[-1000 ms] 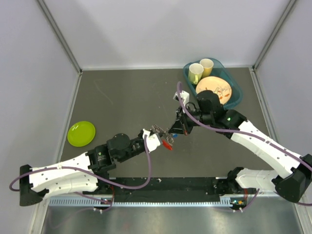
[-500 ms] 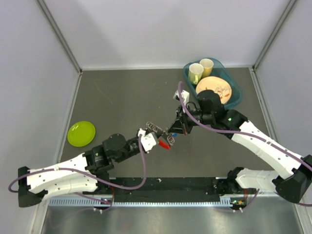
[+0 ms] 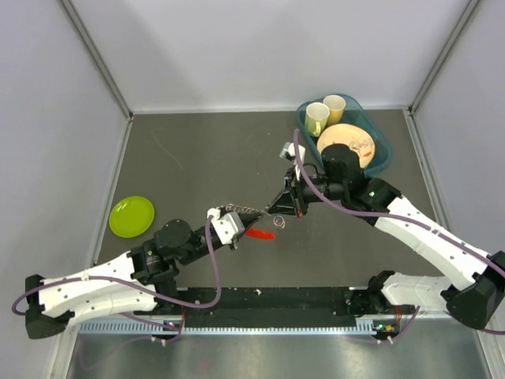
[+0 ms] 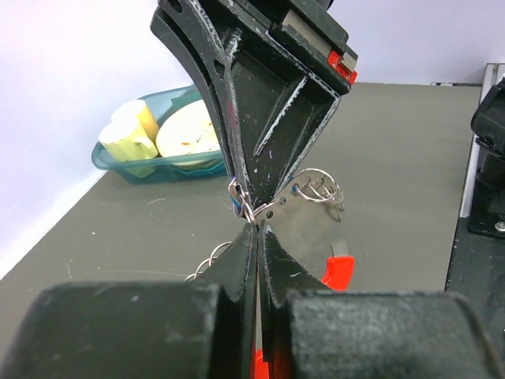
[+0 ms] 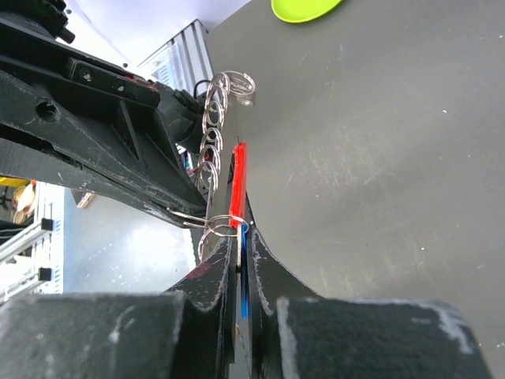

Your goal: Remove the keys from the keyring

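Note:
The keyring (image 5: 223, 226), a long silver wire coil, hangs above the table middle between my two grippers, whose tips almost touch. My right gripper (image 5: 239, 241) (image 3: 274, 212) is shut on the holed edge of a thin sheet, by a bit of blue, and only that thin edge shows between the fingers. Opposite it, my left gripper (image 4: 259, 229) (image 3: 254, 218) is shut on the keyring (image 4: 246, 207) wire. The sheet, with a red lower edge, dangles from the coil just below the grippers. The coil trails back along the left fingers.
A green plate (image 3: 132, 215) lies at the table's left edge. At the back right stands a teal basin (image 3: 382, 161) holding two yellow cups (image 3: 317, 118) and an orange plate (image 3: 347, 142). Grey walls close off the left, right and back.
My left gripper has risen a little and tilted. The red edge has swung lower and flatter. The right gripper has barely moved.

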Robot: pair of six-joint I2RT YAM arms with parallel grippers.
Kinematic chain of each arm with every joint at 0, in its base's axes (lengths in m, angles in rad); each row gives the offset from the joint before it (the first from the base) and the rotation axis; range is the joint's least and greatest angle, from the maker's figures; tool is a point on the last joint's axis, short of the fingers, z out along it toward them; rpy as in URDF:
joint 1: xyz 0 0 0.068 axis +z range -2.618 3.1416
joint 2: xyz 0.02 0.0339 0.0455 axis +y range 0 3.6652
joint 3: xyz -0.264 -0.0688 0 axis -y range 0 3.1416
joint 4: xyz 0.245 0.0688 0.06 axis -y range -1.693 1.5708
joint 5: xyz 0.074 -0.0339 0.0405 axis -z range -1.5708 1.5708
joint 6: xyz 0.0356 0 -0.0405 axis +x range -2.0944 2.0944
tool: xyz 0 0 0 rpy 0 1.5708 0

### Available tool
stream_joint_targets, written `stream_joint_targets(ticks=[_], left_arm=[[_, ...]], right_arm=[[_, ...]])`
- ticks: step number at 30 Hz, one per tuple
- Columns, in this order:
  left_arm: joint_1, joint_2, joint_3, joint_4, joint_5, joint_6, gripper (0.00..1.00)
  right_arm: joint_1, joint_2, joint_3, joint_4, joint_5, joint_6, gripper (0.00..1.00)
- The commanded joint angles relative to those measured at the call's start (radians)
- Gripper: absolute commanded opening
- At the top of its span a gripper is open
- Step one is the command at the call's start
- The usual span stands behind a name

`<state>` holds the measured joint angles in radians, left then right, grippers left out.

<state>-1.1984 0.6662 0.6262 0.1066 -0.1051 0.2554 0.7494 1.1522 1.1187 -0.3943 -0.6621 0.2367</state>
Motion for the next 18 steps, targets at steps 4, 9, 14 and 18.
stream_joint_targets(ticks=[4,9,14,18], left_arm=[[-0.010,-0.034,0.006,0.185,0.090,-0.048,0.00],[-0.009,-0.028,0.004,0.185,0.085,-0.044,0.00],[-0.010,-0.028,0.004,0.171,0.099,-0.042,0.00],[-0.010,-0.034,0.004,0.166,0.100,-0.045,0.00]], right_arm=[[-0.028,-0.016,-0.043,0.101,0.012,0.030,0.00],[-0.030,-0.057,-0.057,0.103,0.032,0.009,0.12],[-0.028,-0.135,-0.069,0.107,0.075,-0.091,0.31],[-0.028,-0.207,-0.100,0.144,0.073,-0.203,0.38]])
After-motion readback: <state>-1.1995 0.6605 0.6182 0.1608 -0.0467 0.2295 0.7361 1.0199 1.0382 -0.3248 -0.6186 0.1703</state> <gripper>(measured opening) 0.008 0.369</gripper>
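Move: The blue key is already pinched between the right fingertips, right at that hand's point; the wire ring it sits on is about 2 cm to the left and 1 cm back, pinched by the left hand. From the right hand, the red key hangs roughly 3 cm left, 3 cm back and 6 cm below, and the coil's long stretch lies about 7 cm left, level fore and aft, and 1 cm below. From the left hand, the blue key is some 3 cm to the right and 2 cm ahead, at equal height. The right hand holds nearly still beside the wire ring, then opens its fingers to about a third and lets go of the blue key, drawing away to the right about 2 cm and up about 1.5 cm, while rolling some 10 degrees so that its forward side rises. The left hand stays shut on the wire ring and, late on, lifts it about 1 cm while easing back about as much. ##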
